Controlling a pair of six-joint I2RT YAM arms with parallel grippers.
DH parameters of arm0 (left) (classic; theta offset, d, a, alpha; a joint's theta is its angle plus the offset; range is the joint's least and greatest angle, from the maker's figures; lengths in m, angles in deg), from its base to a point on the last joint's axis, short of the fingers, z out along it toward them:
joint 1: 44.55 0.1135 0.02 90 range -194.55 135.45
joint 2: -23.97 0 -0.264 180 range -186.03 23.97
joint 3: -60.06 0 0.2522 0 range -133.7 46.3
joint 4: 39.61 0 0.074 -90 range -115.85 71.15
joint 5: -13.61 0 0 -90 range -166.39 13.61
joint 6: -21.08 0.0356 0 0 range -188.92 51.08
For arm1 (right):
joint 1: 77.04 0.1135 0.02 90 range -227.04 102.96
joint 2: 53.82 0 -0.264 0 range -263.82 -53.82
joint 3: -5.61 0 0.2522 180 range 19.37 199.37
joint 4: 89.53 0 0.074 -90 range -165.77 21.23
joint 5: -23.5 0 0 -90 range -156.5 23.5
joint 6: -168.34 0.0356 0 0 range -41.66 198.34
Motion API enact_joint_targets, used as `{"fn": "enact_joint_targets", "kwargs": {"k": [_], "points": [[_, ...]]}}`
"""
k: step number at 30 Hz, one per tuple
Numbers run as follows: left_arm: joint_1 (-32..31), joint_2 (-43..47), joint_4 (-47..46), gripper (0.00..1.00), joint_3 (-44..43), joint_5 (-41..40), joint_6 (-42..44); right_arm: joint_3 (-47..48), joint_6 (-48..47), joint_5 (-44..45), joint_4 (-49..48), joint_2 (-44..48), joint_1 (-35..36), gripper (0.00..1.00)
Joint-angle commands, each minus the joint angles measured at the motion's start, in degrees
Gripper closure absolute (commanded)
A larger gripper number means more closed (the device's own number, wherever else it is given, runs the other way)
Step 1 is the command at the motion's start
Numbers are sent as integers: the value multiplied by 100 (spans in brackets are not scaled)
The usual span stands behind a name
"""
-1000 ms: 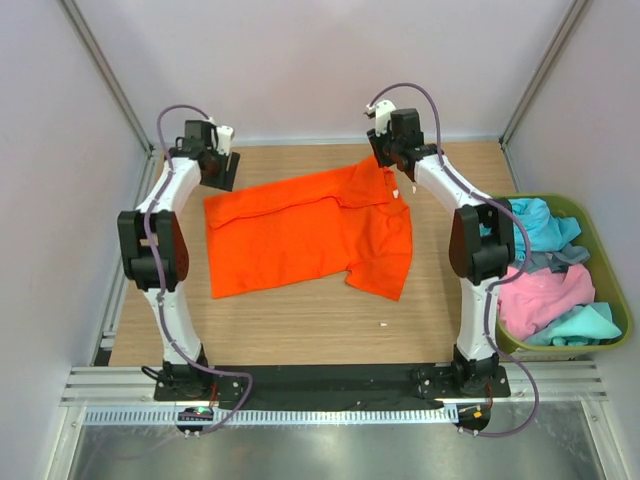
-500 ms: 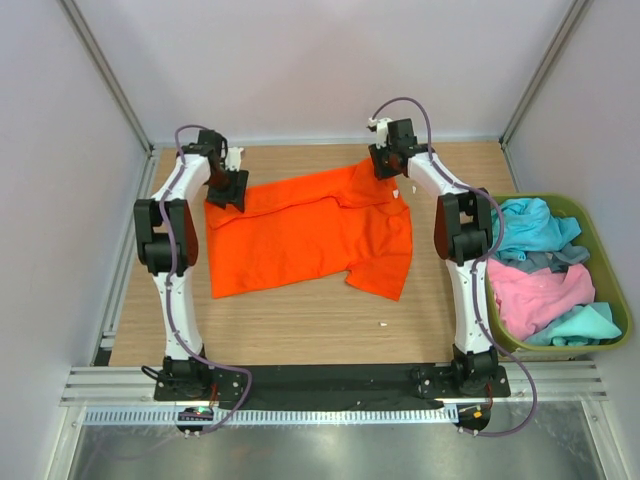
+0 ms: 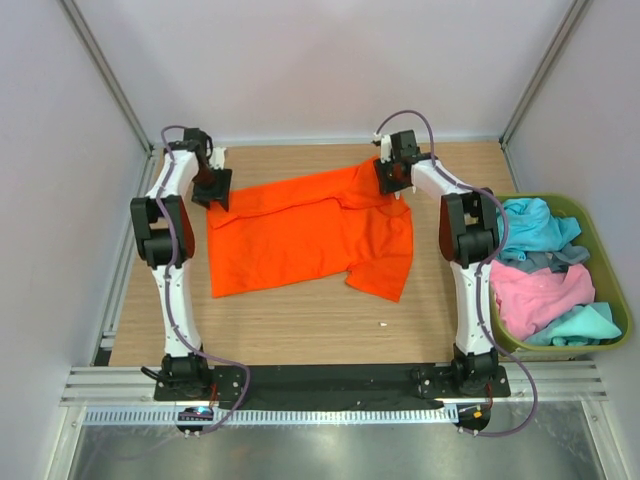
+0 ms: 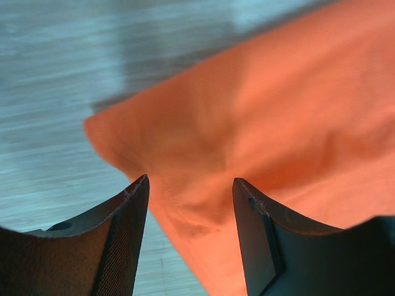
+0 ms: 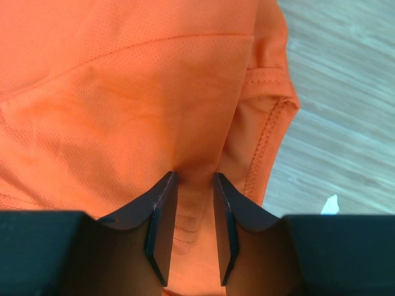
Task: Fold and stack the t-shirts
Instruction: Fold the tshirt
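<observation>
The bright orange t-shirt (image 3: pixel 310 230) lies spread on the wooden table, its right part folded over. My left gripper (image 3: pixel 212 186) is at the shirt's far left corner. In the left wrist view it (image 4: pixel 191 182) is open, its jaws straddling the corner's edge (image 4: pixel 203 154) just above the cloth. My right gripper (image 3: pixel 392 178) is at the shirt's far right edge. In the right wrist view it (image 5: pixel 194 179) is part open at a raised fold of orange cloth (image 5: pixel 123 105) beside a stitched hem (image 5: pixel 265 142). Turquoise (image 3: pixel 535 222), pink (image 3: pixel 540 292) and grey (image 3: pixel 555 260) t-shirts lie in the bin.
The olive-green plastic bin (image 3: pixel 600 225) stands at the table's right edge. A small white scrap (image 3: pixel 384 324) lies on the wood in front of the shirt. White walls and metal posts close in the back and sides.
Both grippers have come down from just beyond the shirt's far edge onto its far corners. The left one swung right, then back left. The shirt has hardly moved.
</observation>
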Motion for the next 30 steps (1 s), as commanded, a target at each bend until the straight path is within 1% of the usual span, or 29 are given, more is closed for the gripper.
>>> {"fn": "enact_joint_targets", "kwargs": {"k": [1, 8, 14, 18, 21, 22, 25, 26, 27, 30], "points": [[0, -233, 224, 43, -515, -109, -26, -284, -44, 187, 283, 338, -43, 64], [0, -630, 198, 42, -999, -285, 61, -943, -131, 205, 274, 769, -43, 65], [0, -1157, 373, 42, -1710, -416, 44, -1093, -228, 336, 283, 919, -43, 64], [9, -1219, 251, 42, -1913, -487, 61, -1084, -272, 424, 274, 971, -43, 64], [9, -816, 189, 42, -1896, -198, -8, -1014, -272, 407, 300, 1120, -43, 65], [9, -667, 111, 42, -1852, 12, -105, -970, -281, 407, 309, 1173, -43, 64], [-26, 98, -187, 41, -1387, 338, -281, -751, -307, 433, 248, 1340, -43, 64], [-26, 300, -276, 41, -1020, 435, -290, -611, -316, 451, 239, 1358, -34, 65], [-70, 597, -355, 40, -860, 480, -281, -549, -316, 503, 213, 1358, -43, 65], [-140, 820, -330, 40, -525, 603, -194, -381, -307, 538, 282, 1314, -43, 64]]}}
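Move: The t-shirt lies flat, its middle about 20 cm right and 8 cm back of the left hand, roughly 17 cm left and 12 cm back of the right, its cloth just under both fingertips. Its far left corner is some 4 cm left of the left hand and 3 cm ahead, its near left corner about 25 cm straight back. The near sleeve sits about 30 cm back and 2 cm right of the right hand; a white scrap lies 6 cm to that hand's right, level with it. Swivel the t-shirt clockwise with both part-open grippers on its cloth. Slide the left fingertips forward about 5 cm, easing down a little, while the right fingertips drag their end back about 4 cm and slightly right; then raise both hands, the left faster and drawing back a bit, fingers still parted. ##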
